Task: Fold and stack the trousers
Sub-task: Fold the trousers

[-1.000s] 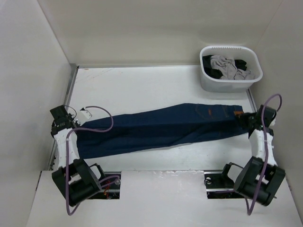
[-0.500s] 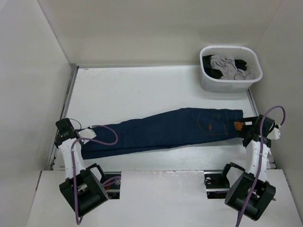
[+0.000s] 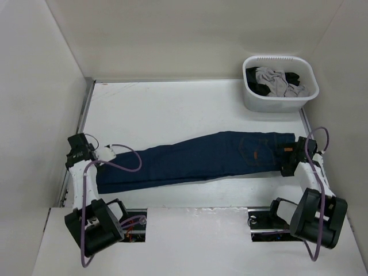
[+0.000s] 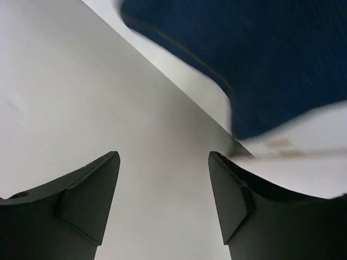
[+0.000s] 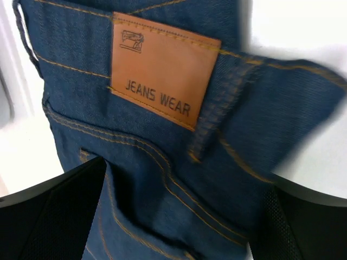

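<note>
The trousers (image 3: 195, 158) are dark navy jeans lying flat and stretched out across the near part of the table (image 3: 172, 109), with the hems at the left and the waistband at the right. My left gripper (image 3: 92, 154) is open and empty, just left of the hems. In its wrist view the fingers (image 4: 92, 189) frame bare table, with the jeans (image 4: 271, 54) beyond them at the upper right. My right gripper (image 3: 289, 156) is open over the waistband. In its wrist view the jeans (image 5: 135, 135) lie between its wide-spread fingers, below the tan leather patch (image 5: 162, 70).
A white basket (image 3: 280, 103) holding grey and dark clothes (image 3: 276, 80) stands at the far right corner. White walls close in the table on the left, back and right. The arm bases sit at the near edge.
Both grippers held the jeans stretched between them, carried them towards the near edge, laid them down and let go. The left gripper has drawn back left of the hems.
</note>
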Robot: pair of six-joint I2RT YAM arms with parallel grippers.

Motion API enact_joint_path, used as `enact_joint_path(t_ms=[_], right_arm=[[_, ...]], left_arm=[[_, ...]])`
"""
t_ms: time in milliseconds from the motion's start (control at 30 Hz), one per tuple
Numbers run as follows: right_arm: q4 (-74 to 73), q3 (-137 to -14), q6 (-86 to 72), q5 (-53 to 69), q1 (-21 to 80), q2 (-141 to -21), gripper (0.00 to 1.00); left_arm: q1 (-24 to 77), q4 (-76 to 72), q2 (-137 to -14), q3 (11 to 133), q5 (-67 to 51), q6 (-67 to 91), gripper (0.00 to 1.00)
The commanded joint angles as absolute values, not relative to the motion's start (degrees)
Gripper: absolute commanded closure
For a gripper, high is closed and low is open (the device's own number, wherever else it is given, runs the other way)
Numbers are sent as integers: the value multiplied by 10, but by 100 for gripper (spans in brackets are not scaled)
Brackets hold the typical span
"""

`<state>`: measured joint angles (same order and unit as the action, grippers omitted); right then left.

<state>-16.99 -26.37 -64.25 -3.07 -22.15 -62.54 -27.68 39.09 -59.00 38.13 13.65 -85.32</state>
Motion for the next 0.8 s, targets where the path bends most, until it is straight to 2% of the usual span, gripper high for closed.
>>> enact_joint_path(t_ms=[0,200,233,333,433,467,533,600,667,767], right_arm=[[-126,-277,-689,-49,-197,-680,0],[-85,-292,-686,-50,-190,-754,0],[-77,-287,-687,-48,-190,-757,3],[-46,-269,-693,-41,-190,-760,26],[-26,-262,-693,-41,-196,-761,44],[-19,-259,-693,-41,-197,-761,52],[-11,-257,-693,-42,-201,-756,75],[-10,-254,-690,-49,-202,-731,91],[-10,-253,-677,-65,-204,-695,98],[-18,-255,-648,-90,-205,-638,99]], left_arm=[[-224,281,-630,396,89,-856,34],[-173,249,-708,413,79,-820,35],[-168,260,-713,411,71,-817,36],[-135,326,-713,390,24,-831,37],[-84,329,-714,354,4,-828,36],[-65,323,-719,339,5,-829,36],[-35,287,-736,316,20,-828,36],[-25,226,-767,308,33,-830,36],[-24,148,-821,318,49,-827,36],[-23,45,-921,370,89,-807,38]])
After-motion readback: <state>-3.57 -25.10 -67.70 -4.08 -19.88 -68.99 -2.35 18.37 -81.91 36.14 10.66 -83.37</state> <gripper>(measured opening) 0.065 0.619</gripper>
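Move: The near edge of the waistband, beside the brown patch, lies between the right hand's open fingers, about 3 cm ahead and 2 cm lower; the patch is some 6 cm ahead, 2 cm right, with the white basket roughly 32 cm ahead and 4 cm left. For the left hand, the far corner of the leg cuff is about 8 cm ahead, 10 cm right and 9 cm below; the near cuff corner lies some 6 cm back, 10 cm right. The right fingers pinch shut on the trousers' waistband beside the brown patch, having slid forward about 5 cm wide open and then come back a little while dipping some 2 cm; the closed hand then starts to rise. Meanwhile the still-open left hand swings forward and right and sinks, in all about 11 cm forward, 10 right and 8 down, turning clockwise some 25 degrees, its tips coming down at the far cuff corner. ##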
